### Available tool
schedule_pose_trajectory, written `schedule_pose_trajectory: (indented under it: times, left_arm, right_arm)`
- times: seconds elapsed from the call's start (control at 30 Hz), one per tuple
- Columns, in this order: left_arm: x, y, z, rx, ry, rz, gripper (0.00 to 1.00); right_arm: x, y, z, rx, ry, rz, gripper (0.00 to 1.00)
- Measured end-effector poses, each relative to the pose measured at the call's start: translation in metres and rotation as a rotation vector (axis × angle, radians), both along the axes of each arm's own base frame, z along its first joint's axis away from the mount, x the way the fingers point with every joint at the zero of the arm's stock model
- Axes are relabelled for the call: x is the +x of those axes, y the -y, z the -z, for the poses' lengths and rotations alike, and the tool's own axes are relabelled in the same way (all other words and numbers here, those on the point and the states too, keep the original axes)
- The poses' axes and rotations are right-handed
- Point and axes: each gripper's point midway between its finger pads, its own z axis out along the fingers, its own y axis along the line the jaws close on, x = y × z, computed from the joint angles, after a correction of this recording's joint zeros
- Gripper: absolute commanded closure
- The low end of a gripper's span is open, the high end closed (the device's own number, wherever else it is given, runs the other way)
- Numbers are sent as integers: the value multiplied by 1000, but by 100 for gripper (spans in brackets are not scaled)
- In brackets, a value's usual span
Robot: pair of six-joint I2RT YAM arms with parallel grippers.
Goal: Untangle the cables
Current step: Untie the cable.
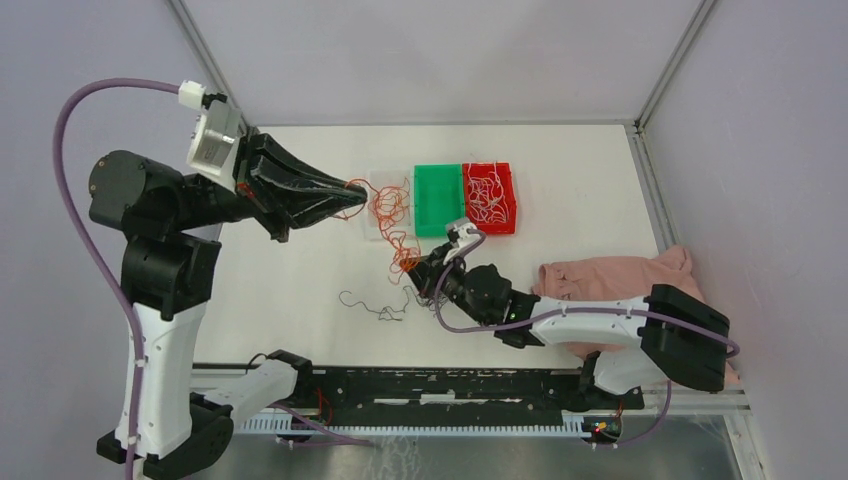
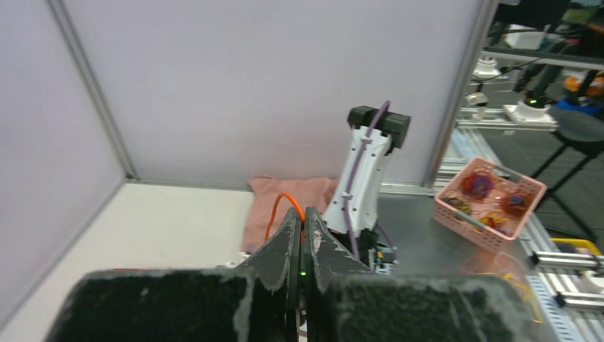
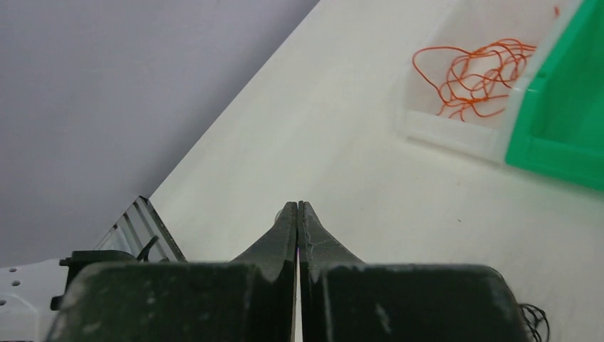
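Orange cables point(image 1: 390, 205) lie curled in a clear tray point(image 1: 375, 235), and a strand runs to a small orange clump point(image 1: 404, 262) at my right gripper's tips. My left gripper point(image 1: 355, 187) hovers at the tray's left edge, shut on an orange cable point(image 2: 280, 205) that loops over its fingertips; the gripper point(image 2: 300, 214) shows shut in the left wrist view. My right gripper point(image 1: 418, 270) hovers above the table against the orange clump, with its jaws point(image 3: 298, 206) shut; no wire shows between them. A thin black cable point(image 1: 375, 306) lies loose to the left. White cables point(image 1: 488, 195) fill the red tray point(image 1: 508, 225).
A green tray point(image 1: 437, 200) stands between the clear tray and the red tray. A pink cloth point(image 1: 615, 275) lies at the right, partly under the right arm. Off the table, a pink basket point(image 2: 491, 196) holds more wire bundles.
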Motion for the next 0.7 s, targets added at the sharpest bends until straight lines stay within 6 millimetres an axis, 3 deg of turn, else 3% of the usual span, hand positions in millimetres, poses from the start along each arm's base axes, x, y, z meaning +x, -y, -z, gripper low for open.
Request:
schedule_pose_trajectory:
  times: [0.17, 0.2, 0.3, 0.37, 0.5, 0.7]
  left_arm:
    - [14, -9, -19, -30, 132, -161, 97]
    - [18, -11, -22, -35, 157, -195, 97]
    - [22, -15, -27, -38, 201, -250, 97]
    - [24, -16, -24, -29, 210, -260, 97]
    - [28, -14, -13, 2, 187, -252, 97]
    - [34, -10, 10, 48, 122, -226, 97]
  right_arm:
    - [-3, 32, 22, -24, -32, 53, 98]
    - [-3, 37, 26, -28, -38, 62, 92]
    - [-5, 48, 29, -36, -45, 76, 49]
    - [-8, 50, 17, -30, -23, 57, 36]
    - [-17, 43, -30, 7, 56, -23, 26]
    - [-37, 35, -157, 109, 266, -153, 27]
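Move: The right hand already has its shut fingertips at the lower end of the orange cable tangle, whose middle is only a centimetre or two ahead, left and above. On the table some 20 cm below lie the black cable pile, about 6 cm ahead and 4 cm right, and the clear box, roughly 25 cm ahead and 5 cm left. The left hand holds the orange cable's top; the lower tangle is about 10 cm ahead, 4 cm right and 35 cm below. Still pinching the hanging orange strands, the right hand drags them about 5 cm right and some 3 cm down, away from the left gripper, then opens wide, lets go and rises nearly 20 cm, easing back with its fingers tipping up. The left hand keeps its grip, drifts 3 cm forward while rising and sinking again, and swings some 15 degrees counter-clockwise. ##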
